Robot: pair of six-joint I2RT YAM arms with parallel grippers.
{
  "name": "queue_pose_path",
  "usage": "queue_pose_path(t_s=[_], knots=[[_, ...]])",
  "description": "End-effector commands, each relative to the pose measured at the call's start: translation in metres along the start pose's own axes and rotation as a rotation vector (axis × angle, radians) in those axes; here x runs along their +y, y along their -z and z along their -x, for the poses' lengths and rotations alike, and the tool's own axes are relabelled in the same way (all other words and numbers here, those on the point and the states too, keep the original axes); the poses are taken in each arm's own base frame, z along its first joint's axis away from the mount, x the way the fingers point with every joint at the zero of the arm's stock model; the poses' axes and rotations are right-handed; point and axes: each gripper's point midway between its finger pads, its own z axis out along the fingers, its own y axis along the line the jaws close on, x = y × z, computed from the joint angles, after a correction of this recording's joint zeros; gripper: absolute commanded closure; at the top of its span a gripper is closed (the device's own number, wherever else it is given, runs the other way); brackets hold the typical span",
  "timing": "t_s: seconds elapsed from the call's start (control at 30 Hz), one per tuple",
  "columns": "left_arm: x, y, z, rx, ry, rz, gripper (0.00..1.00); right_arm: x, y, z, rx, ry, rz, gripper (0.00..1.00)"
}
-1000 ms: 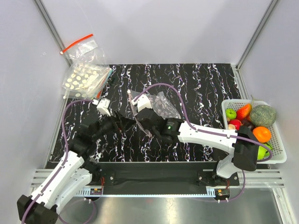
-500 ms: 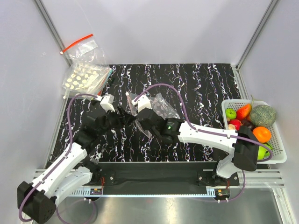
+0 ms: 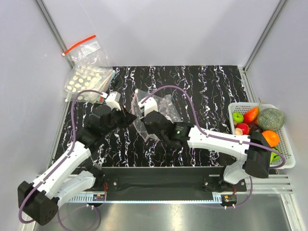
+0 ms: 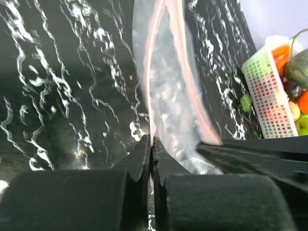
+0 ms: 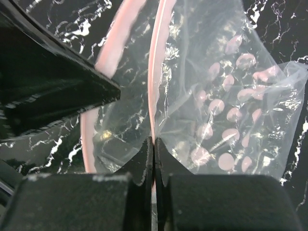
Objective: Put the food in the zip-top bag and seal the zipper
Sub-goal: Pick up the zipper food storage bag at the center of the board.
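The clear crinkly zip-top bag (image 3: 166,109) is held up over the black marbled table, its mouth spread apart. My left gripper (image 3: 127,117) (image 4: 152,142) is shut on one lip of the pinkish zipper (image 4: 153,72). My right gripper (image 3: 144,129) (image 5: 154,142) is shut on the other lip of the zipper (image 5: 156,72). Pink dots show through the bag's wall (image 5: 226,115). The food sits in the white basket (image 3: 285,149) at the right: a dark green bumpy lump (image 3: 271,118) and an orange-red piece (image 3: 250,115). Nothing lies inside the bag.
Round orange, red and green fruits share the basket. A stack of dotted bags (image 3: 86,81) and a clear bag with a red strip (image 3: 85,48) lie at the back left. Grey walls close in the table's sides and back.
My left gripper has shifted slightly at the bag's mouth and shut on one zipper lip. My right gripper has stayed shut on its lip, and the mouth now stands spread.
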Motion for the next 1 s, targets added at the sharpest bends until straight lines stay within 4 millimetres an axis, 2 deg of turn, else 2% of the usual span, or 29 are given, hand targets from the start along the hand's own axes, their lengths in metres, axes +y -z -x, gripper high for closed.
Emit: queue_pose_path(t_s=[0.0,0.03,0.07,0.1,0.17,0.2,0.23,0.27,0.33,0.37,0.4,0.43,0.5,0.57,0.6,0.63,0.7,0.73,0.8,0.83,0.9,0.93,0.97], knots=[[-0.023,0.03,0.065,-0.171,-0.101,0.017,1.0,0.011,0.009,0.032,-0.096,-0.087,0.063,1.0],[-0.025,0.036,0.071,-0.178,-0.127,0.03,1.0,0.015,0.01,0.039,-0.111,-0.106,0.077,1.0],[-0.018,0.042,0.072,-0.171,-0.138,0.084,1.0,0.019,0.01,0.046,-0.134,-0.122,0.092,1.0],[-0.025,0.052,0.088,-0.203,-0.15,0.088,1.0,0.022,0.009,0.05,-0.145,-0.135,0.103,1.0],[-0.021,0.061,0.094,-0.196,-0.177,0.135,1.0,0.025,0.01,0.065,-0.193,-0.195,0.111,1.0],[-0.028,0.066,0.106,-0.211,-0.188,0.137,1.0,0.025,0.009,0.069,-0.208,-0.22,0.109,1.0],[-0.028,0.068,0.108,-0.202,-0.207,0.153,1.0,0.025,0.009,0.069,-0.214,-0.255,0.11,1.0],[-0.026,0.07,0.104,-0.17,-0.217,0.17,1.0,0.027,0.01,0.076,-0.249,-0.299,0.124,1.0],[-0.031,0.074,0.112,-0.169,-0.238,0.183,1.0,0.018,0.014,0.079,-0.277,-0.39,0.108,1.0],[-0.033,0.073,0.107,-0.148,-0.252,0.179,1.0,0.014,0.011,0.07,-0.278,-0.417,0.103,1.0],[-0.034,0.069,0.107,-0.138,-0.261,0.19,1.0,0.011,0.015,0.07,-0.282,-0.452,0.115,1.0],[-0.037,0.065,0.1,-0.105,-0.283,0.185,1.0,0.002,0.009,0.057,-0.256,-0.511,0.097,1.0],[-0.031,0.049,0.085,-0.044,-0.305,0.221,1.0,-0.007,0.005,0.041,-0.21,-0.557,0.081,1.0],[-0.034,0.034,0.067,0.003,-0.331,0.22,1.0,-0.016,-0.002,0.014,-0.16,-0.588,0.033,1.0],[-0.026,0.021,0.051,0.042,-0.34,0.247,1.0,-0.018,-0.002,0.007,-0.153,-0.612,0.021,1.0],[-0.035,0.013,0.045,0.034,-0.333,0.218,1.0,-0.022,-0.005,-0.011,-0.124,-0.608,-0.001,1.0],[-0.032,-0.001,0.024,0.066,-0.333,0.217,1.0,-0.029,-0.005,-0.029,-0.098,-0.628,-0.037,1.0],[-0.042,-0.007,0.02,0.056,-0.324,0.186,1.0,-0.034,-0.005,-0.046,-0.075,-0.645,-0.061,1.0],[-0.047,-0.016,0.012,0.07,-0.331,0.183,1.0,-0.042,-0.002,-0.06,-0.063,-0.651,-0.097,0.98],[-0.054,-0.018,0.009,0.071,-0.337,0.167,1.0,-0.048,0.002,-0.068,-0.06,-0.662,-0.114,0.94],[-0.062,-0.025,0.007,0.074,-0.345,0.156,1.0,-0.058,0.008,-0.076,-0.064,-0.664,-0.148,0.79],[-0.066,-0.027,0.006,0.077,-0.349,0.144,1.0,-0.064,0.014,-0.081,-0.071,-0.664,-0.154,0.58],[-0.071,-0.028,0.004,0.082,-0.355,0.133,1.0,-0.067,0.016,-0.082,-0.08,-0.668,-0.161,0.51]])
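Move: Both hands already pinch the zipper food storage bag by its pink zipper edges, with the right gripper some 3 cm to the right of the left one and about level with it. The bag's middle hangs about 8 cm to the left hand's right, 3 cm ahead and 8 cm below; from the right hand it is about 5 cm right, 3 cm ahead and 8 cm below. The pile of spare bags lies some 20 cm ahead of the left hand, 20 cm to its left and 15 cm below. Keeping its pinch on the bag's zipper edge, the left hand whips up about 13 cm with a slight drift left, then straight back down to its starting height and some 8 cm to the right from there, rolling its left side up nearly 30 degrees. The right hand rises only 3 to 4 cm and leftwards with it, then swings down about 13 cm and 10 cm to the right, low over the board and away from the left gripper, tipping down and turning clockwise about 20 degrees as its fingers open partway at the end to free its zipper edge. ##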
